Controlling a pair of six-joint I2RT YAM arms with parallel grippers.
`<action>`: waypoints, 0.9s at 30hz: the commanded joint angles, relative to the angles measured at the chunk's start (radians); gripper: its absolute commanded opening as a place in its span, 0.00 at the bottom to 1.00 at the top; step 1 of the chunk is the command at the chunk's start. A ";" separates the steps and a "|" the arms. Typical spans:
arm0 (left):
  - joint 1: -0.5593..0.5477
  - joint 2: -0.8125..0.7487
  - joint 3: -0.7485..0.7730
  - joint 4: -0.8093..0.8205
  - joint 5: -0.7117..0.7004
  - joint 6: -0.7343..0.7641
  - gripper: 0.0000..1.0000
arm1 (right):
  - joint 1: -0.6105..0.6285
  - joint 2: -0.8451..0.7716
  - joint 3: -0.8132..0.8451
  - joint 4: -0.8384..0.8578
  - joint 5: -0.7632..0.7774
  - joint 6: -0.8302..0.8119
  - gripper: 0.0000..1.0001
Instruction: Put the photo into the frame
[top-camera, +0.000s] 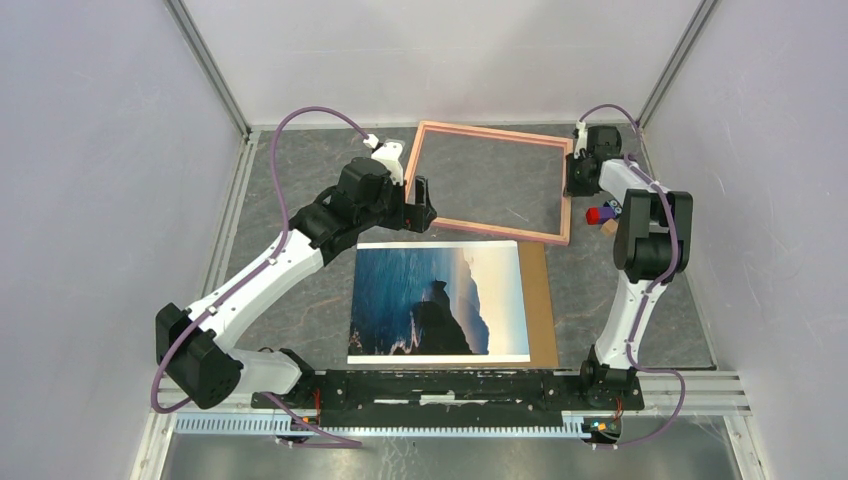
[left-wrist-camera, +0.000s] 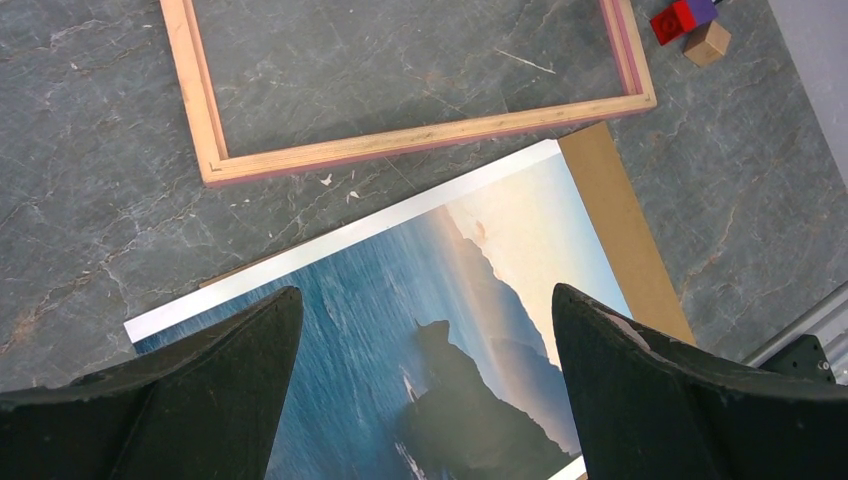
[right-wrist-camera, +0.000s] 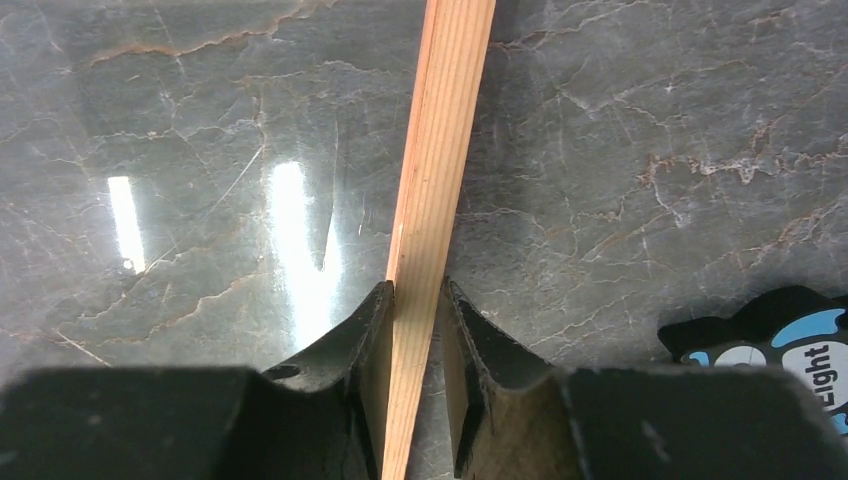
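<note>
The photo (top-camera: 440, 300) of blue sea and dark cliffs lies face up in the middle of the table, also seen in the left wrist view (left-wrist-camera: 420, 300). Behind it the pink frame (top-camera: 490, 132) lies flat, with the grey tabletop showing through its opening. My right gripper (top-camera: 572, 178) is shut on the frame's right rail; in the right wrist view the wooden rail (right-wrist-camera: 440, 170) runs between both fingers (right-wrist-camera: 372, 320). My left gripper (top-camera: 420, 205) hovers open near the frame's near-left corner, with its fingers spread wide over the photo (left-wrist-camera: 425, 300) and nothing between them.
A brown backing board (top-camera: 541, 300) lies under the photo and sticks out along its right side. Small coloured blocks (top-camera: 603, 214) sit by the right arm, beside the frame's near-right corner. Grey walls enclose the table on the left, back and right.
</note>
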 joint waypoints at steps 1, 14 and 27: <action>-0.006 -0.007 0.006 0.026 0.017 0.020 1.00 | 0.000 0.001 0.044 -0.039 0.074 -0.032 0.29; -0.007 -0.039 0.012 0.022 0.065 -0.016 1.00 | 0.263 -0.504 -0.295 -0.059 0.093 0.001 0.76; -0.004 -0.271 -0.308 -0.144 -0.076 -0.244 1.00 | 0.668 -0.985 -0.997 0.340 -0.077 0.381 0.78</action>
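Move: The photo's middle lies roughly 26 cm back and 28 cm left of the right hand, only a couple of centimetres lower. The frame's right side is still between that hand's fingers; the frame's middle is some 18 cm left and 4 cm ahead. The bare cardboard strip lies about 27 cm back, 9 cm left. From the left hand, the photo's middle is about 8 cm back, 4 cm right and 22 cm below. The frame's right side comes free as the right fingers open well apart and the hand rises about 11 cm, then arcs back and left and sinks again over the pale right part of the photo, ending some 26 cm back and 22 cm left, turned about 30 degrees counter-clockwise. Late on, the open left hand starts back and down towards the photo, about 5 cm back. ##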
